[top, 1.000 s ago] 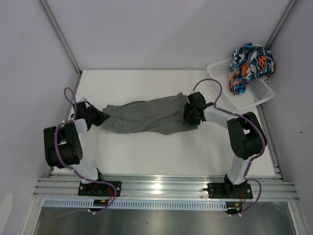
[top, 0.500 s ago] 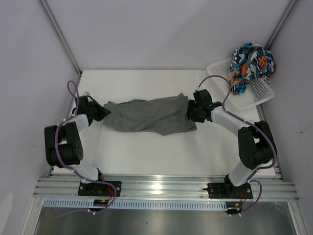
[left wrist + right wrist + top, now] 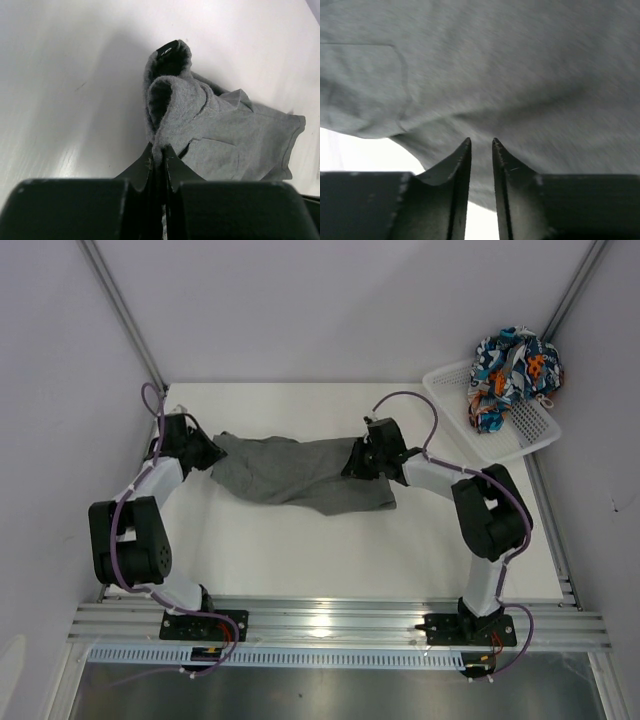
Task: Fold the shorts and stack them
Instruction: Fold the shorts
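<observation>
The dark grey shorts (image 3: 295,475) lie stretched across the middle of the white table (image 3: 300,550). My left gripper (image 3: 205,453) is shut on their bunched left end, and the cloth is pinched between the jaws in the left wrist view (image 3: 159,150). My right gripper (image 3: 357,462) is at the shorts' upper right part. Its jaws stand a narrow gap apart with grey cloth (image 3: 480,75) beyond the tips (image 3: 481,142). The patterned shorts (image 3: 513,370) sit crumpled in the white mesh basket (image 3: 530,435) at the back right.
The grey shorts' lower right corner (image 3: 385,502) rests on the table on the near side of my right gripper. Grey walls close in the table on the left, back and right. A metal rail (image 3: 330,620) runs along the near edge.
Both grippers moved toward the back of the table with the grey shorts. The right gripper also moved left. The lower right corner slid slightly left.
</observation>
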`<state>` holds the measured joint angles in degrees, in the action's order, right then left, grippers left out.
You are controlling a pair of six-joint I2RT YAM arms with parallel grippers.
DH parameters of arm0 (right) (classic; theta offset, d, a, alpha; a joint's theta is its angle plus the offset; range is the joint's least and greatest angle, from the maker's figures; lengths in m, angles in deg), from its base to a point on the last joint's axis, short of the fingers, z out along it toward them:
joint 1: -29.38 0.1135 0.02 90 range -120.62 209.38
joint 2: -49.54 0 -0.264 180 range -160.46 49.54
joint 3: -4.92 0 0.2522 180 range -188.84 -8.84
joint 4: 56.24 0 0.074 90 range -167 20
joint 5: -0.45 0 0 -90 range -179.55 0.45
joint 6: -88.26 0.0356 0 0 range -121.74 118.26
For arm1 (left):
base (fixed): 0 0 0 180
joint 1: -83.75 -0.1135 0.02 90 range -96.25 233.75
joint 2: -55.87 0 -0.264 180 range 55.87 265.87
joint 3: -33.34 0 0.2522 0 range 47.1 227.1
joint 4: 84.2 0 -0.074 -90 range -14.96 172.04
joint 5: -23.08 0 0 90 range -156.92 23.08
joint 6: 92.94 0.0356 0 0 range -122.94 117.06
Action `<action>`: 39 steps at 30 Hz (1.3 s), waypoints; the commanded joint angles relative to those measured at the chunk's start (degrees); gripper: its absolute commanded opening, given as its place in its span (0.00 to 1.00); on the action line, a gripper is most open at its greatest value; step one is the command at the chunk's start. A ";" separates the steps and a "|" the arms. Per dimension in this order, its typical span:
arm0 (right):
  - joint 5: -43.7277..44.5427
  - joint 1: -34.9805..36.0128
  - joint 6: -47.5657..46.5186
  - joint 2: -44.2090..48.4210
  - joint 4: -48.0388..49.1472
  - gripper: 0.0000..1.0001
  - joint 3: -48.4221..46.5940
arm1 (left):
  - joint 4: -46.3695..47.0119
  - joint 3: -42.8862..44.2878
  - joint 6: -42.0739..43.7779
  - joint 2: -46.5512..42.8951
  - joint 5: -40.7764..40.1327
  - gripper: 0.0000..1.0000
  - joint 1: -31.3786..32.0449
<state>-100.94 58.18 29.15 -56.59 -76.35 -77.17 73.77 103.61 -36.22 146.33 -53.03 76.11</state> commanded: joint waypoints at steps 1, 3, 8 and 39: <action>-7.66 1.78 4.17 -3.46 13.27 0.21 -3.38 | -3.32 4.74 1.29 -3.79 -3.16 0.07 0.69; -9.33 2.75 7.84 -6.63 19.49 0.05 -4.17 | -4.20 5.88 1.11 -4.14 -3.60 0.07 1.39; -10.32 5.29 13.49 -12.34 29.98 0.00 -5.75 | -8.86 9.92 2.07 -4.06 -6.50 0.07 2.89; 4.28 26.58 21.58 -27.29 10.75 0.00 -24.56 | -27.58 16.44 7.08 -11.26 -25.57 0.02 21.17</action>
<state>-96.27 86.96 50.57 -82.29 -61.97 -98.35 45.20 119.92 -29.79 140.45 -76.42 94.75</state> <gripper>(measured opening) 0.002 0.069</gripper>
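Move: The right hand, empty and about 5 cm above the cloth, has the middle of the shorts some 13 cm to its left and about level with it fore and aft. Their free right end lies roughly 12 cm to its right and 4 cm back, while the left end, held up in the left gripper, is about 35 cm to its left and 3 cm ahead. From the left hand the shorts' middle is some 22 cm to the right, 3 cm back and 8 cm below. The right hand shuts its part-open fingers on nothing while sweeping left over the shorts, sinks about 4 cm until the closed tips press on the cloth, then drags it left and back towards the base, some 26 cm left and 11 cm back in all. Meanwhile the left hand keeps its pinch on the shorts' left end and lifts it about 7 cm, then draws it some 5 cm right and 4 cm back, rolling about 20 degrees so that its left side rises. ##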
